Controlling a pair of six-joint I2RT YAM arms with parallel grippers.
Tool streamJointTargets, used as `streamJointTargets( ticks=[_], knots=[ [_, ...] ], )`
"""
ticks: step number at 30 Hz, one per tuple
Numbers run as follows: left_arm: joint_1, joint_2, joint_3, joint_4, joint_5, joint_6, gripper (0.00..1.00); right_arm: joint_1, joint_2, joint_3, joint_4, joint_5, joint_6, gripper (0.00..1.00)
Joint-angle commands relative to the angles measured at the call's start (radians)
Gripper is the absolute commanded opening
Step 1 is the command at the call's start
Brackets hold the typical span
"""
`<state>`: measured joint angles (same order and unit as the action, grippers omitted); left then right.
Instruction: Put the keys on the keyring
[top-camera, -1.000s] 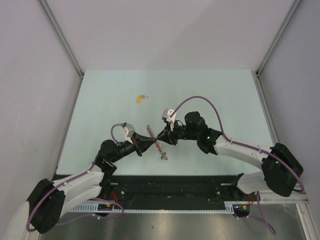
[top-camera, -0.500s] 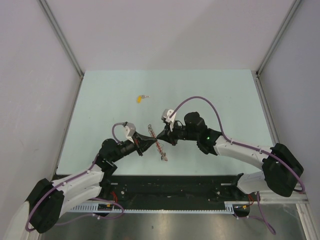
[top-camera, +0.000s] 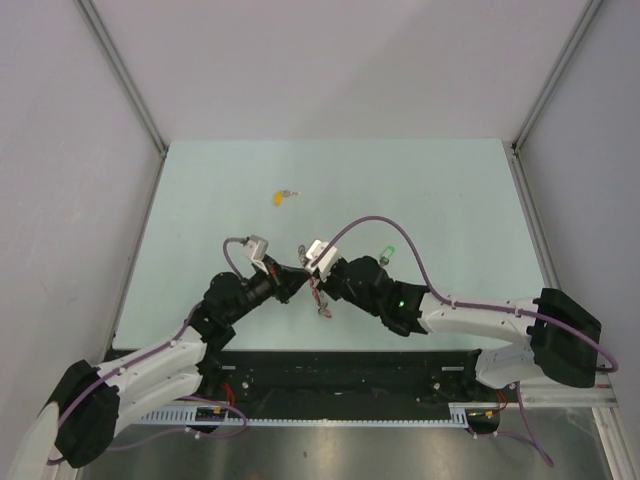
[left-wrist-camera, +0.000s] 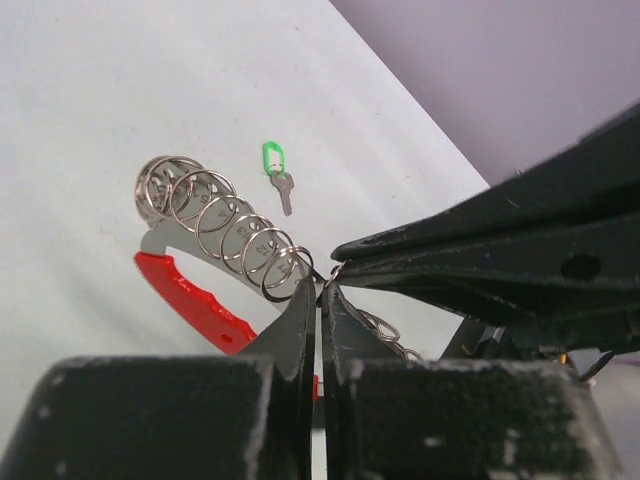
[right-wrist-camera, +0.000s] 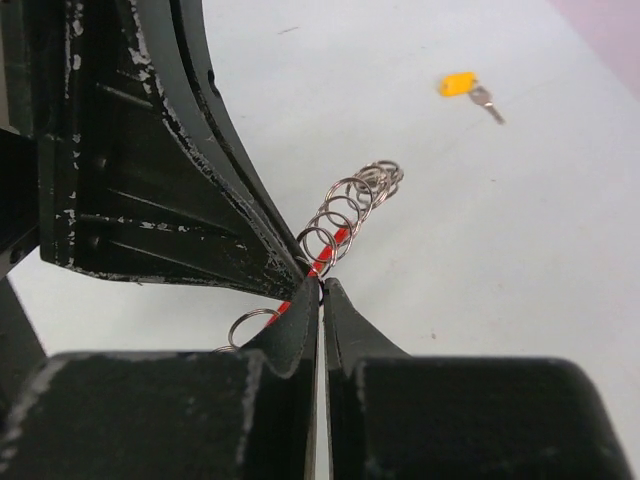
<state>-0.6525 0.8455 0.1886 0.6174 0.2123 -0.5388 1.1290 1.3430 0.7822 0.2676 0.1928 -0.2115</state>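
Observation:
The keyring (top-camera: 321, 298) is a red band with a chain of silver rings, lying between my two arms at the table's middle. In the left wrist view the keyring (left-wrist-camera: 215, 218) runs up to my left gripper (left-wrist-camera: 320, 290), which is shut on a ring at its tip. My right gripper (right-wrist-camera: 322, 290) is shut on the keyring (right-wrist-camera: 345, 215) at the same spot, tip to tip with the left gripper (top-camera: 298, 281) and right gripper (top-camera: 308, 279). A green key (top-camera: 385, 252) lies to the right, and the same green key (left-wrist-camera: 277, 170) shows beyond the rings. A yellow key (top-camera: 281, 196) lies farther back; the yellow key (right-wrist-camera: 466, 86) also shows on the mat.
The pale green mat (top-camera: 440, 190) is walled in by white panels on three sides. A black rail (top-camera: 340, 365) runs along the near edge by the arm bases. The right arm's purple cable (top-camera: 372, 222) arcs above the green key.
The right arm has swung left and lower, uncovering the green key on the mat. Its jaws have closed at the keyring. The left gripper has shifted slightly, staying shut.

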Motion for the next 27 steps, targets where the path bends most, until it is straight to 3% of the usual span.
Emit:
streamJointTargets(
  ticks=[1, 4, 7, 9, 13, 15, 18, 21, 27],
  knots=[
    [-0.006, -0.02, 0.083, -0.027, -0.132, -0.131, 0.0, 0.072, 0.019, 0.032, 0.09, 0.189, -0.02, 0.04],
    [-0.006, -0.014, 0.117, -0.057, -0.151, -0.147, 0.0, 0.097, 0.019, 0.028, 0.107, 0.211, -0.022, 0.14],
    [-0.006, 0.0, 0.161, -0.087, -0.159, -0.145, 0.0, 0.098, 0.01, 0.028, 0.098, 0.218, -0.005, 0.18],
    [-0.006, 0.006, 0.179, -0.116, -0.174, -0.142, 0.0, 0.092, -0.013, 0.023, 0.082, 0.226, 0.003, 0.28],
    [-0.004, 0.013, 0.221, -0.162, -0.189, -0.121, 0.0, 0.051, -0.068, 0.014, 0.039, 0.234, 0.04, 0.34],
    [-0.006, 0.021, 0.23, -0.168, -0.189, -0.104, 0.01, 0.017, -0.106, -0.007, 0.022, 0.191, 0.069, 0.43],
    [-0.001, 0.023, 0.244, -0.165, -0.173, -0.066, 0.0, -0.087, -0.18, -0.038, -0.014, 0.087, 0.164, 0.48],
    [0.016, 0.02, 0.249, -0.157, -0.133, -0.02, 0.0, -0.211, -0.251, -0.079, -0.05, 0.005, 0.228, 0.61],
    [0.059, 0.036, 0.281, -0.165, 0.016, 0.103, 0.0, -0.46, -0.34, -0.142, -0.108, -0.235, 0.331, 0.66]
  ],
)
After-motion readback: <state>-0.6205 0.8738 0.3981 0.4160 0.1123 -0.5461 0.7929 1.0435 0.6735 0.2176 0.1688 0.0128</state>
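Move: Some 17 cm to the right of the right hand and 11 cm farther out, down on the table about 17 cm below, lies the green-tagged key. The keyring, in the left fingers, is right at the right fingertips, its middle roughly 3 cm beneath them. The yellow-tagged key lies about 31 cm ahead of the right hand and 8 cm to its left. From the left hand the green-tagged key is about 18 cm right, 11 cm ahead and 15 cm down. Letting go of the keyring's small ring, the right fingers spread to well over half open; the hand hardly travels at first, then sweeps about 12 cm right, 6 cm forward and 5 cm up towards a place above the green-tagged key, turning some 20 degrees clockwise. The left hand, still pinching the keyring, carries it about 4 cm up and 4 cm forward. ##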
